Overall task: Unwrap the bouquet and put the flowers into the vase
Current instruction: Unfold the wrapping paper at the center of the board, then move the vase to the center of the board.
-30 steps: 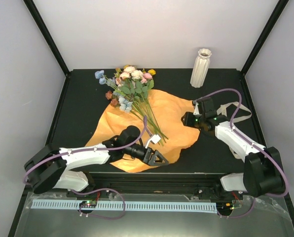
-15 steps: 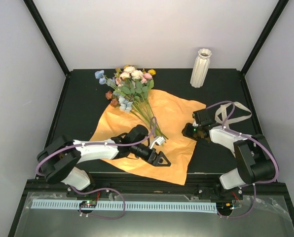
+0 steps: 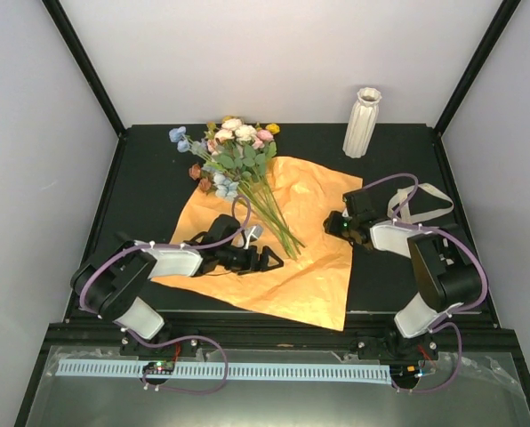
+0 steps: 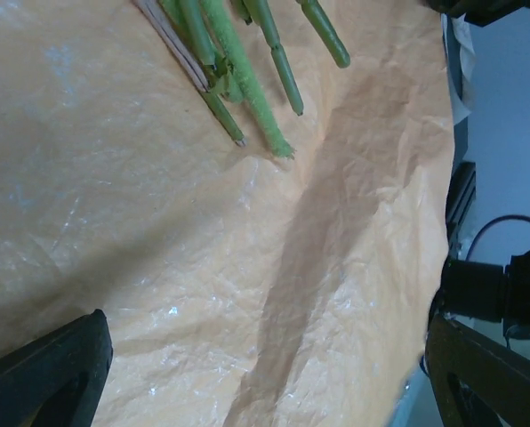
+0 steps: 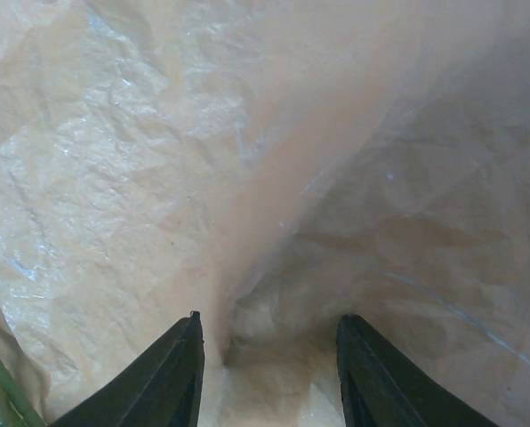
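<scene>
The orange paper [image 3: 311,267] lies spread out on the black table, unwrapped. The flowers [image 3: 234,147] rest on it, blooms at the far left, green stems [image 3: 276,221] pointing near-right. In the left wrist view the stem ends [image 4: 247,80] lie on the paper [image 4: 158,231] just ahead of my left gripper [image 4: 265,391], which stands wide open and holds nothing. In the top view that left gripper [image 3: 269,259] hovers low near the stem ends. My right gripper [image 3: 334,222] is at the sheet's right edge, its jaws partly apart, with a raised fold of paper [image 5: 274,294] between the fingertips. The white ribbed vase [image 3: 362,122] stands upright at the far right.
A cream ribbon [image 3: 425,197] lies loose on the table behind the right arm. Black frame posts rise at the far corners. A metal rail runs along the near edge under both arm bases.
The left gripper has swung back and left from the paper's near edge toward the stem ends. The right gripper came lower at the right edge, and the sheet has slid and spread toward the near right.
</scene>
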You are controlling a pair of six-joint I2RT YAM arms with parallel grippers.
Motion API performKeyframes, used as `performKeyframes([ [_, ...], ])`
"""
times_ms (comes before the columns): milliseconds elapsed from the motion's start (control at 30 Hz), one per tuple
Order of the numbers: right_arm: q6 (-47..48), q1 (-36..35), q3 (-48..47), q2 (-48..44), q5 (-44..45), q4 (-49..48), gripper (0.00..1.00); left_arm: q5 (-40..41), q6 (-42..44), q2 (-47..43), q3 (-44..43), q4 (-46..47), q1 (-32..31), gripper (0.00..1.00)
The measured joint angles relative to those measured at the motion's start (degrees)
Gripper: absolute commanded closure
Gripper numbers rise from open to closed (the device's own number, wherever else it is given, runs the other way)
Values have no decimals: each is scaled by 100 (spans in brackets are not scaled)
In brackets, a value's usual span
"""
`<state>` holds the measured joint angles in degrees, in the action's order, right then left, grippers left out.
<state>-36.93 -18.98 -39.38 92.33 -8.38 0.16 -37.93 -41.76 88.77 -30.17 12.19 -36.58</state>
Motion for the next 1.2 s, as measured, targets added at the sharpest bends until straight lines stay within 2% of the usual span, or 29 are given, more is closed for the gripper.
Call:
performKeyframes([
  [233,256,0,-186,-39,219,380,52,291,-90,-199,81,-42,98,1],
  [467,824,15,-960,-800,584,1176,39,686,-57,-1246,105,-691,125,1],
  [600,1276,162,-1880,-979,855,1392,32,815,55,-1582,83,-994,120,1],
  [833,1561,894,-4024,-168,1290,1851,31,1137,562,-1976,-90,-1779,120,1],
  [933,1447,1207,-4819,339,1314,2044,31,1405,894,-2192,-551,-2496,92,1],
  [1100,1189,1572,-6011,1165,1047,2402,33,1971,1692,-2498,-2140,-3877,87,1],
  [1200,1073,1692,-6618,1532,935,2605,36,2205,2157,-2710,-2677,-4310,87,1],
])
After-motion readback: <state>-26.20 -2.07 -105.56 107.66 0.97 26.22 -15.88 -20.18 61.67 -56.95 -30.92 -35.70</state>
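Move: The white vase stands about 29 cm ahead of the right hand and 8 cm to its right, its middle some 9 cm higher. From that hand the stem ends lie about 8 cm back and 8 cm left, the blooms 25 cm ahead and 25 cm left, and the ribbon 8 cm ahead and 22 cm right. From the left hand, the stem ends are some 4 cm ahead, 5 cm right and slightly below, the blooms 38 cm ahead and 11 cm left. Leaving the smoothed paper, the right hand climbs nearly 30 cm while swinging about 22 cm forward and 13 cm right towards the vase, tipping its fingers up some 30 degrees, turning clockwise and opening them wider. The wide-open left hand creeps forward a centimetre, then lifts about 20 cm, drifting left and slightly forward as it rolls roughly 35 degrees, clear of the paper. ##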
